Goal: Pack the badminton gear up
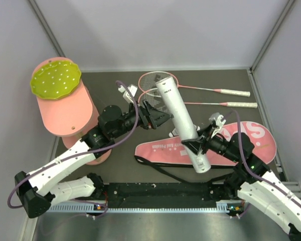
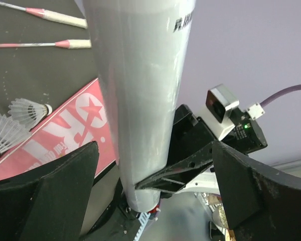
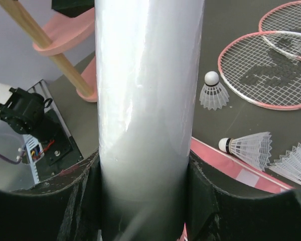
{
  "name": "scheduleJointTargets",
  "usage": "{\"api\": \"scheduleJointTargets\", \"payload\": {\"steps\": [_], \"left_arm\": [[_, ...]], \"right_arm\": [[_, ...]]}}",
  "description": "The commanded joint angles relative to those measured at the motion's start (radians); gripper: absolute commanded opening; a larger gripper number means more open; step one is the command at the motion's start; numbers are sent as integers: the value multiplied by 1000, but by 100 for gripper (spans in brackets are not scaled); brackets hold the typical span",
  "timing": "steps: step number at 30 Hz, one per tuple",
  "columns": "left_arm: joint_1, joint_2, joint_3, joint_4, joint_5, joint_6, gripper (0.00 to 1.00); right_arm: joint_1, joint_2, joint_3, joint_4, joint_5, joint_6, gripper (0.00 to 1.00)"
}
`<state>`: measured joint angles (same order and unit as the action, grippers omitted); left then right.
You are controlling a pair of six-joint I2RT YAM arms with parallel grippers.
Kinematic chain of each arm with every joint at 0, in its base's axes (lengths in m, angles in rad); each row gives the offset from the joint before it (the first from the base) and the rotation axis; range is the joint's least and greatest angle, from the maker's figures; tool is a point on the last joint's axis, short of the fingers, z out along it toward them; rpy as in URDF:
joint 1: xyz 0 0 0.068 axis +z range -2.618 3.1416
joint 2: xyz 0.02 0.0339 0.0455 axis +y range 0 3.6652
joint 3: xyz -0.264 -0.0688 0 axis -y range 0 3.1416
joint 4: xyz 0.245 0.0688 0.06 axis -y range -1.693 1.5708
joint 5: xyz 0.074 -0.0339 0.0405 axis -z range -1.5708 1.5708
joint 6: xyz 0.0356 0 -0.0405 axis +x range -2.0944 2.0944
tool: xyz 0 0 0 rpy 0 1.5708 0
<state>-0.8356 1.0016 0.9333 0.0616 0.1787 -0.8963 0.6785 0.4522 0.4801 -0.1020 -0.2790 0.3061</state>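
The white tube (image 1: 183,120) slants above the table, and my right gripper (image 1: 196,143) is shut on its lower part; in the right wrist view both fingers press its sides (image 3: 143,201). My left gripper (image 1: 155,116) is open at the tube's left side. Its fingers (image 2: 45,196) stand wide of the tube (image 2: 140,100), with gaps on both sides. Two pink rackets (image 1: 151,86) lie at the back, handles (image 1: 238,93) pointing right. The pink bag (image 1: 251,138) lies under the tube. Three shuttlecocks (image 3: 213,91) (image 3: 247,148) (image 3: 296,165) rest between the bag and the racket heads (image 3: 263,70).
A big pink tiered stand topped by a yellow-green dotted disc (image 1: 55,80) stands at the left, close to my left arm. Grey walls enclose the table on three sides. A black rail (image 1: 160,193) runs along the near edge.
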Motion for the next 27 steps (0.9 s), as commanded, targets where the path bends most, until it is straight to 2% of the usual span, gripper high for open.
{"api": "scheduleJointTargets", "payload": {"steps": [1, 8, 12, 15, 16, 18, 19, 21, 22, 24, 27], "left_arm": [[-5, 60, 91, 112, 11, -15, 98], [-11, 109, 94, 178, 25, -3, 97], [-11, 141, 107, 182, 25, 0, 92], [-14, 166, 116, 205, 41, -3, 81], [-17, 170, 119, 208, 53, -1, 74], [-20, 186, 130, 210, 65, 7, 68], [-28, 190, 131, 208, 74, 13, 63], [-36, 201, 131, 204, 77, 28, 58], [-51, 204, 133, 192, 61, 34, 56], [-71, 210, 133, 181, 33, 51, 53], [-111, 223, 137, 176, -10, 62, 51]], "right_arm": [[1, -18, 23, 73, -78, -22, 17], [1, -67, 3, 79, -141, 5, 24], [1, -72, -8, 81, -164, 10, 25], [1, -72, -11, 68, -166, 10, 31], [0, -69, -5, 58, -163, 7, 41], [1, -60, 12, -2, -143, 4, 50], [-2, -40, 47, -33, -105, 4, 62], [1, -14, 95, -153, -63, 8, 71], [3, 9, 147, -198, -25, 8, 81], [3, 69, 219, -302, 18, 5, 86], [1, 131, 274, -356, 26, -1, 90]]}}
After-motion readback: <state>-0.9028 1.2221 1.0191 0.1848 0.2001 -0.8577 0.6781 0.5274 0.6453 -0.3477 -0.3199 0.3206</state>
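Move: The upper part of the shuttlecock tube stands about 6 cm to the right of my left hand and 3 cm ahead, at its own height. My right hand still grips it lower down, so from that hand the left gripper is roughly 12 cm left, 4 cm ahead and 10 cm up. The pair of loose shuttlecocks lies on the table some 15 cm ahead, 13 cm right and 34 cm below my left hand; the pink bag is 8 cm ahead, 10 cm right and 23 cm below my right. With my left fingers wide open I reach about 3 cm rightward and slightly forward around the tube's upper part, while my right hand draws the held tube back about 2.5 cm. My left fingers close on it below the open rim and carry on right and a little down, some 3 cm more; then my right fingers open wide and let go, staying around the tube. ##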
